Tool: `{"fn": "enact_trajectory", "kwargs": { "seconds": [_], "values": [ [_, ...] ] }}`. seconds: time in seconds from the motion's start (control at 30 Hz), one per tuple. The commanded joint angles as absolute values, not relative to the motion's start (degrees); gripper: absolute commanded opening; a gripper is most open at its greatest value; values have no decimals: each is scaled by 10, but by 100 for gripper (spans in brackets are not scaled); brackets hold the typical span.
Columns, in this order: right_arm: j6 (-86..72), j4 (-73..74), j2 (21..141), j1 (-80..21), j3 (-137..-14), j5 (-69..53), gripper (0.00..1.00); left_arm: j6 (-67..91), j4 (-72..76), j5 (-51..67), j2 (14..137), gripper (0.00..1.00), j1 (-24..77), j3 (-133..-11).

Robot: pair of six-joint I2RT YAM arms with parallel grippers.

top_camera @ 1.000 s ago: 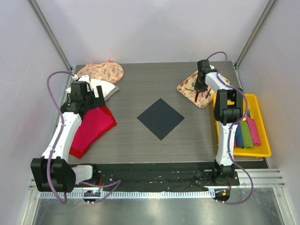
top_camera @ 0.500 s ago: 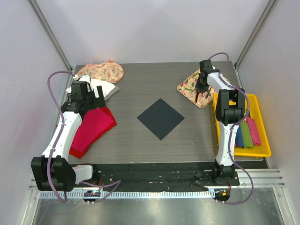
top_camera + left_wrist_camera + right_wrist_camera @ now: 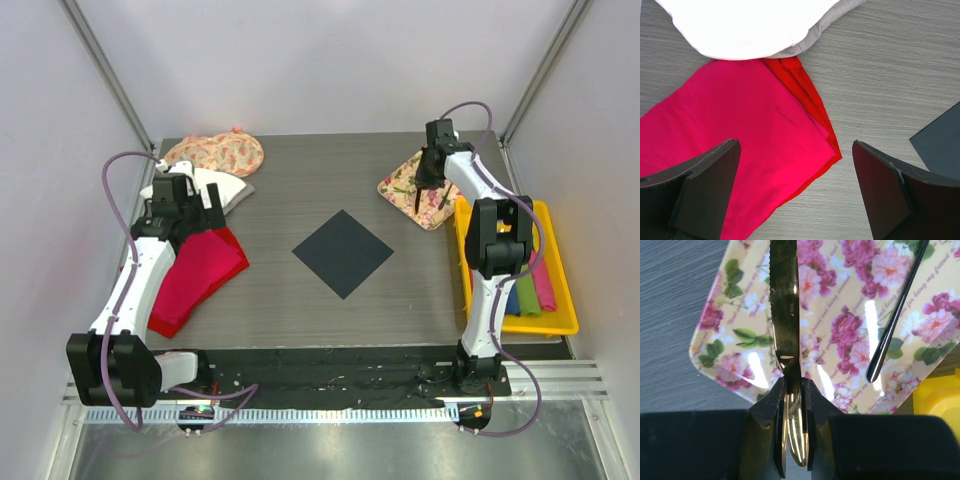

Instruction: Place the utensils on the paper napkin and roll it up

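My right gripper is shut on the handle of a gold knife, one of the utensils. Its serrated blade points away over a floral tray. A second, dark shiny utensil lies on that tray to the right. From above, the right gripper hangs over the floral tray at the back right. The paper napkin lies flat as a dark diamond mid-table; its corner shows in the left wrist view. The left gripper is open over a red cloth, holding nothing.
A white cloth lies beyond the red cloth, and floral cloths sit at the back left. A yellow bin holding rolled coloured cloths stands at the right edge next to the tray.
The right arm's elbow has swung right and its gripper has shifted slightly over the floral tray, its jaws tightening on the knife. The left arm has not moved.
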State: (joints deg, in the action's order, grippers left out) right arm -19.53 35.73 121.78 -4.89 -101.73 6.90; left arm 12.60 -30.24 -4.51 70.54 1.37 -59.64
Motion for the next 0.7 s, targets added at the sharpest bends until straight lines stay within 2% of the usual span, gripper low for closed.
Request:
{"fn": "enact_trajectory", "kwargs": {
  "seconds": [0.0, 0.37, 0.67],
  "values": [
    [-201, 357, 1150, -82, -1006, 51, 1, 121, -285, -44, 706, 100, 11, -615],
    [-265, 348, 1094, -222, -930, 47, 1, 137, -292, -42, 697, 100, 12, -606],
    [-330, 345, 1112, -319, -906, 87, 1, 156, -288, -41, 692, 100, 11, -592]
  ]
}}
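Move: The right hand already holds the gold knife above the tray. The middle of the black paper napkin lies about 21 cm to this hand's left, some 18 cm back towards the base and 7 cm below. The floral tray's middle is about 6 cm right and 2 cm ahead; the fork on it is roughly 10 cm right and 2 cm ahead, both 6 cm down. From the left hand, the napkin is about 36 cm right, level fore and aft, and 16 cm below. Keep the knife pinched in the closed right gripper and sweep it off to the left, about 20 cm, while drawing it back some 11 cm, from above the floral tray to over the far half of the napkin. Arc up a couple of centimetres early on, then ease down to the starting height, turning the wrist nearly 20 degrees counter-clockwise on the way. ##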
